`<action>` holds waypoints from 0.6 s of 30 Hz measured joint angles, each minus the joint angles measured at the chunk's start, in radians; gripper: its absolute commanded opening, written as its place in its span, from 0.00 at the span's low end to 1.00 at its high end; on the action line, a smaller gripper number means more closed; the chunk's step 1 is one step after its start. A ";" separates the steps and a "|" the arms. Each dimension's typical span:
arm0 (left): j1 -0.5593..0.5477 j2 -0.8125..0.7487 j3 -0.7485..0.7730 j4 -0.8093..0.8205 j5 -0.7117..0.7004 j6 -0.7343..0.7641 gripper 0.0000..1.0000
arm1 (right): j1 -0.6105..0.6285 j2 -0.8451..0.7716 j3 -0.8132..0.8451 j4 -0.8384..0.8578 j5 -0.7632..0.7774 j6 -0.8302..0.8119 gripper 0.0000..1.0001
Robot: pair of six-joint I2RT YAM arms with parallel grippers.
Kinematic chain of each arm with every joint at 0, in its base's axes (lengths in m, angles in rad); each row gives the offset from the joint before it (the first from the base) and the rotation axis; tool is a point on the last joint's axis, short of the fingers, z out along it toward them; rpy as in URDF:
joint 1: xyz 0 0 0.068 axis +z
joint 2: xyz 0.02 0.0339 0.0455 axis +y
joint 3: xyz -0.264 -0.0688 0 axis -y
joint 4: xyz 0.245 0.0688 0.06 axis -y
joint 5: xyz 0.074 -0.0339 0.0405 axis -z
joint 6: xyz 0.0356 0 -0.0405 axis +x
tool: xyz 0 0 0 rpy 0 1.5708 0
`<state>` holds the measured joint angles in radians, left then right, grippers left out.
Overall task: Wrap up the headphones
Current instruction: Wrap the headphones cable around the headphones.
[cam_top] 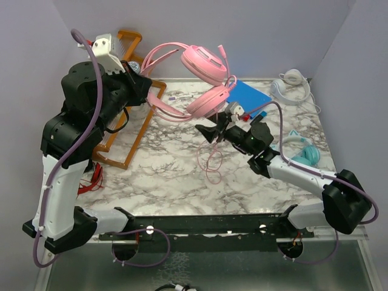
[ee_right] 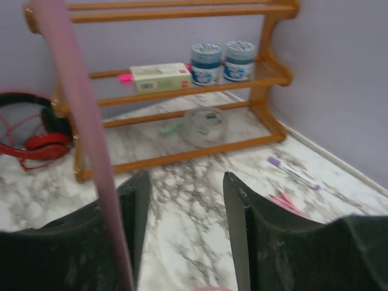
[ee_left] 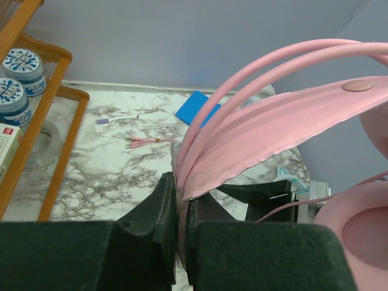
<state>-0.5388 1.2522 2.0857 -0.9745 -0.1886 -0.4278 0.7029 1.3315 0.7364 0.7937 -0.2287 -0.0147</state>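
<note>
The pink headphones [cam_top: 203,63] hang raised above the back of the table, their ear cups toward the right. My left gripper [cam_top: 145,83] is shut on the middle of the pink headband [ee_left: 273,121], which fans up out of the jaws [ee_left: 182,206]. The long pink cable [cam_top: 212,160] dangles from the cups in loops down to the marble. My right gripper [cam_top: 207,131] hovers just below the lower cup and stands open [ee_right: 185,182] with nothing between its fingers. The cable [ee_right: 79,121] passes blurred in front of its left finger. White headphones [cam_top: 290,85] lie back right, and teal ones [cam_top: 303,151] at the right.
An orange wooden rack [cam_top: 130,103] lies at the left with jars [ee_right: 221,60], a box and a tape roll [ee_right: 203,126] on it. Red-and-black headphones [cam_top: 91,179] sit by the left arm. A blue pad [cam_top: 250,96] and a purple-capped pen [ee_right: 291,173] lie on the marble.
</note>
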 measured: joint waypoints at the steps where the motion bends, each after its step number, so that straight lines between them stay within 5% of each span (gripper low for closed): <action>1: 0.000 0.003 0.000 -0.001 0.006 -0.003 0.00 | 0.000 0.008 0.012 -0.002 -0.038 0.001 0.37; 7: 0.000 0.024 -0.015 0.013 0.013 -0.016 0.00 | 0.015 0.064 0.122 -0.082 -0.261 0.028 0.21; 18: 0.024 0.105 -0.140 0.135 0.123 -0.163 0.00 | 0.168 0.063 0.030 -0.077 -0.327 0.173 0.09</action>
<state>-0.5144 1.3575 1.9457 -0.8398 -0.0654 -0.5907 0.8707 1.3949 0.7662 0.7166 -0.5552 0.1585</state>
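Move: The right hand is half open around the pink headphones' hanging cable, which runs about 4 cm back and 1 cm right of its finger point, at finger height. The earcups hang roughly 20 cm above that hand, about 2 cm back and 2 cm left. The cable's slack loop lies on the table nearly 28 cm below the hand, 2 cm back and 2 cm right. From the left hand, the cable at those fingers is some 18 cm right, 2 cm ahead and 20 cm down. The right fingers shut on the hanging cable as the hand draws it back about 11 cm and left some 8 cm, away from beneath the earcups, swinging roughly 30 degrees counter-clockwise and dipping at the end. The left hand keeps its pinch on the headband and, mostly in the second half, carries the headphones forward, right and down, about 5 cm each way. ##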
